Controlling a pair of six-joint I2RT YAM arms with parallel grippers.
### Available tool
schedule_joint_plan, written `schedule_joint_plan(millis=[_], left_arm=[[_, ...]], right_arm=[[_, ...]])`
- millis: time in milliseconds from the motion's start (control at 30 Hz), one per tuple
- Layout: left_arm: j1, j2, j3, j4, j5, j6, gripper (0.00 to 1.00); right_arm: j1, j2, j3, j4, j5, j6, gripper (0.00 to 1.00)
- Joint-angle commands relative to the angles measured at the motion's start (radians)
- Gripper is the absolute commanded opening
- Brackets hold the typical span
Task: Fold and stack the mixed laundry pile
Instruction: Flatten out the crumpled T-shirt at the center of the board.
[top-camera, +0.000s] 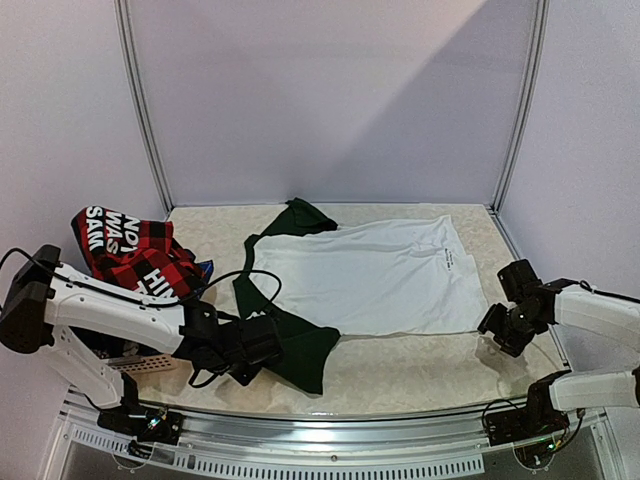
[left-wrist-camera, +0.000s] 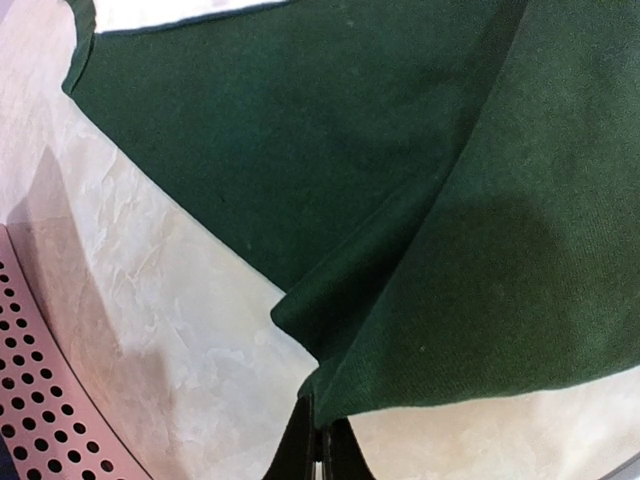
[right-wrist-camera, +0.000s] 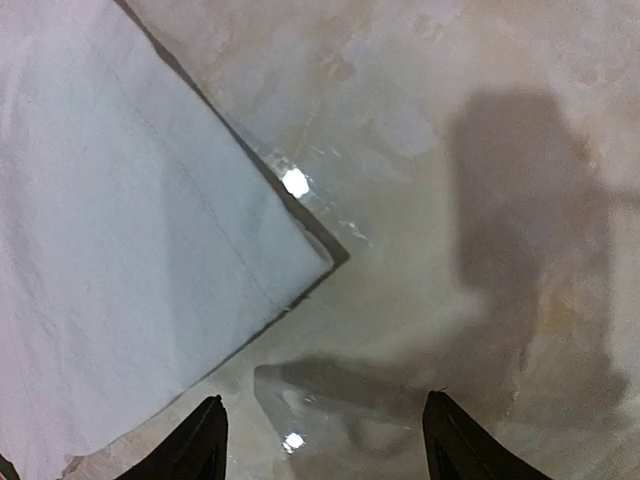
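Observation:
A white T-shirt (top-camera: 370, 275) with dark green sleeves lies spread flat across the middle of the table. My left gripper (top-camera: 262, 345) is shut on the edge of the near green sleeve (top-camera: 303, 352); in the left wrist view the green cloth (left-wrist-camera: 400, 200) rises in a fold from the pinched jaws (left-wrist-camera: 322, 442). My right gripper (top-camera: 502, 335) hovers open just off the shirt's near right hem corner (right-wrist-camera: 300, 250), its fingertips (right-wrist-camera: 207, 440) wide apart over bare table with nothing between them. A red-black plaid shirt (top-camera: 130, 250) with white lettering is bunched at the left.
A pinkish perforated basket (top-camera: 148, 362) sits under the left arm, its rim (left-wrist-camera: 30, 400) close to the left gripper. A bit of blue cloth (top-camera: 203, 268) peeks from beside the plaid shirt. Pale walls enclose the marbled table (top-camera: 400, 375).

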Motion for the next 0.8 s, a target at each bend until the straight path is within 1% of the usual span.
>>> schedule_joint_plan(millis=[0,233,367,433,500,600,733,767], left_arm=[[0.008,-0.03,-0.021,-0.001,-0.018,-0.015,0.0],[0.008,-0.036,-0.026,-0.002,-0.023,-0.02,0.0],[0.008,-0.039,-0.029,-0.001,-0.021,-0.019,0.0],[0.008,-0.039,-0.03,0.001,-0.018,-0.017,0.0],[0.008,-0.039,-0.029,0.001,-0.016,-0.016,0.0],[0.008,-0.041,-0.029,0.001,-0.017,-0.017,0.0],[0.008,-0.043,-0.031,0.0,-0.021,-0.021,0.0],[0.008,-0.045,-0.03,-0.001,-0.021,-0.022,0.0]], right_arm=[[-0.011,0.044,-0.007,0.132,-0.016,0.048,0.65],[-0.032,0.101,-0.013,0.209,0.01,0.067,0.56],[-0.054,0.141,-0.027,0.273,-0.019,0.084,0.51],[-0.054,0.164,-0.019,0.277,-0.018,0.087,0.44],[-0.056,0.167,-0.019,0.281,-0.008,0.089,0.39],[-0.056,0.16,-0.021,0.275,0.017,0.091,0.35],[-0.057,0.14,-0.027,0.286,0.034,0.082,0.23],[-0.057,0.136,-0.03,0.292,0.038,0.082,0.18]])
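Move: The T-shirt's near right hem corner lies flat some 5 cm straight ahead of the open right hand and about 2 cm below it. The small black print is roughly 22 cm ahead of that hand and 9 cm to its left, and the table's right edge is about 11 cm to its right, level with it. From the left hand the same corner is around 10 cm ahead and 47 cm to the right. Keeping low over the board, the right hand slides about 5 cm forward onto the near right hem corner of the T-shirt, its wrist swinging some 10 degrees so the fingertips reach a little farther out, while the fingers close from about two-thirds open to about a quarter. As the hand comes to a stop they gather the white cloth at the corner into a small upright fold and pinch it, while the left hand stays in place with its shut fingers still holding the green sleeve end. ##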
